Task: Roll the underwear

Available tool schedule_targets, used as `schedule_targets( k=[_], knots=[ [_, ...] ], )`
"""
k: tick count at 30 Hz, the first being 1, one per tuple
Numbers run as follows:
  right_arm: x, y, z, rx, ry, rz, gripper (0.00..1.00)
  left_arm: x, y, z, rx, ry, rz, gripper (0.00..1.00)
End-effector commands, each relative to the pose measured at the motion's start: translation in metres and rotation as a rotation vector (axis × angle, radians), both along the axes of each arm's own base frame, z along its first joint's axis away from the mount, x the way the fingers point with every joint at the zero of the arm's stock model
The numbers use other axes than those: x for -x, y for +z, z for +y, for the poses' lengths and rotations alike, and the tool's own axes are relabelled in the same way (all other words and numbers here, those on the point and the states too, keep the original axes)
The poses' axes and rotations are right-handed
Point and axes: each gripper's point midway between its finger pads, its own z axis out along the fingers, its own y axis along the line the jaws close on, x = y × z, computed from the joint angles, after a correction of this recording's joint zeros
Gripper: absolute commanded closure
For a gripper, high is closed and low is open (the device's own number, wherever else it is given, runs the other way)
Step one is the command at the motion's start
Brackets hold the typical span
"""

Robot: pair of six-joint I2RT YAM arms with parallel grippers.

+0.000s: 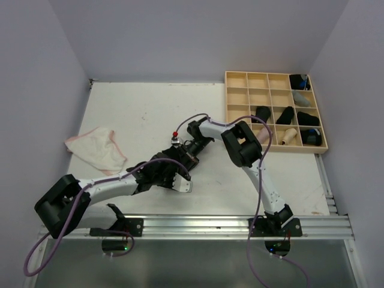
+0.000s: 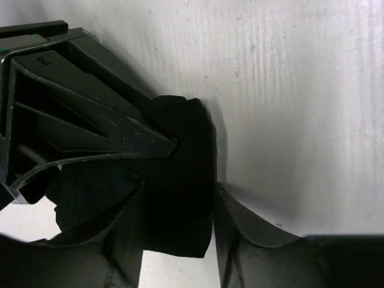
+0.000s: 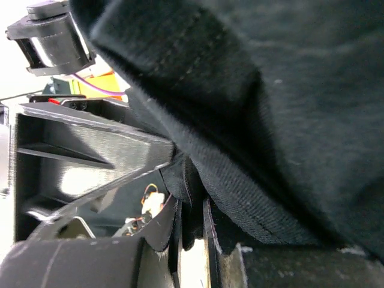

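Black underwear (image 1: 173,158) lies bunched at the middle of the table, between my two grippers. From the lower left, my left gripper (image 1: 176,175) reaches it. In the left wrist view a thick dark fold of the underwear (image 2: 183,174) fills the gap of that left gripper (image 2: 180,201) and touches both fingers. My right gripper (image 1: 187,149) comes in from the right. It is nearly shut, with a thin hem of the underwear (image 3: 195,198) pinched inside the right gripper (image 3: 191,231). More black cloth drapes over the right wrist camera. A whitish pair with pink edging (image 1: 96,149) lies flat at the left.
A pale wooden grid tray (image 1: 240,96) stands at the back right; several of its cells hold small black rolls (image 1: 285,114). White walls close in the table on three sides. A metal rail (image 1: 198,223) runs along the near edge.
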Motion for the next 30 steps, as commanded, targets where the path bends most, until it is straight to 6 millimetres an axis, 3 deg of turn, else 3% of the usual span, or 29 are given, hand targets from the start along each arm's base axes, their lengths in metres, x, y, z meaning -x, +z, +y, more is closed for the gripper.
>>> schedule_targets(
  k=[1,3,4,5,7,8,11,12,13,14,15,18,19,21,22,24,28,30],
  knots=[
    [0.003,-0.051,-0.015,0.162,0.06,-0.085,1.0,-0.004,-0.013,0.003,-0.075,-0.007,0.007,0.55],
    [-0.002,-0.052,-0.018,0.197,0.043,-0.094,1.0,0.004,-0.022,0.006,-0.113,0.001,0.085,0.75],
    [-0.004,-0.054,-0.019,0.204,0.036,-0.112,1.0,0.01,-0.025,0.007,-0.127,-0.005,0.12,0.92],
    [-0.01,-0.046,-0.019,0.203,0.025,-0.152,0.9,0.022,-0.032,0.015,-0.161,0.002,0.188,0.99],
    [-0.025,-0.045,-0.028,0.23,-0.031,-0.206,0.85,0.039,-0.038,0.014,-0.186,-0.026,0.308,1.0],
    [-0.036,-0.029,-0.029,0.214,-0.067,-0.252,0.79,0.05,-0.043,0.021,-0.22,-0.02,0.373,1.0],
    [-0.062,-0.014,-0.046,0.219,-0.175,-0.309,0.7,0.063,-0.048,0.026,-0.219,-0.004,0.496,1.0],
    [-0.076,0.008,-0.053,0.196,-0.219,-0.364,0.67,0.063,-0.049,0.025,-0.205,0.005,0.552,1.0],
    [-0.082,0.008,-0.058,0.211,-0.261,-0.389,0.63,0.065,-0.049,0.025,-0.201,0.01,0.59,1.0],
    [-0.096,0.023,-0.067,0.214,-0.319,-0.468,0.6,0.067,-0.047,0.024,-0.178,0.015,0.664,1.0],
    [-0.1,0.036,-0.068,0.2,-0.339,-0.49,0.59,0.067,-0.047,0.024,-0.167,0.023,0.701,1.0],
    [-0.122,0.048,-0.084,0.222,-0.429,-0.65,0.58,0.068,-0.047,0.024,-0.137,0.038,0.839,1.0],
    [-0.125,0.064,-0.087,0.179,-0.453,-0.734,0.57,0.068,-0.047,0.023,-0.127,0.039,0.872,1.0],
    [-0.126,0.072,-0.092,0.147,-0.456,-0.838,0.57,0.069,-0.047,0.021,-0.11,0.042,0.983,1.0],
    [-0.126,0.09,-0.092,0.104,-0.457,-0.894,0.58,0.069,-0.047,0.02,-0.106,0.039,1.015,1.0],
    [-0.124,0.102,-0.094,0.045,-0.41,-1.005,0.58,0.066,-0.046,0.018,-0.089,0.036,1.113,1.0],
    [-0.104,0.116,-0.095,-0.048,-0.288,-1.143,0.6,0.051,-0.049,0.019,-0.078,0.066,1.248,1.0],
    [-0.089,0.123,-0.086,-0.104,-0.171,-1.219,0.6,0.04,-0.055,0.022,-0.083,0.106,1.288,1.0]
  ],
)
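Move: The bunched underwear sits between my hands on the table, its end already standing between my left hand's open fingers; its middle is roughly 2 cm ahead and 4 cm right of that hand, level with it. From my right hand, already pinching a fold, its middle is about 1 cm ahead, directly beside the fingertips. The white cloth lies some 25 cm left and 7 cm ahead of my left hand; the wooden tray's middle is about 36 cm right and 20 cm ahead of my right. I shut my left fingers on the end of the underwear and keep that pinch low at the table, easing about 4 cm right and forward while the wrist tips some 55 degrees so the fingers slant down and back. Once that hand grips, my right opens, lets go of its fold and sweeps about 10 cm each forward and right towards the tray, then up 11 cm, fingers swinging to point steeply down. ##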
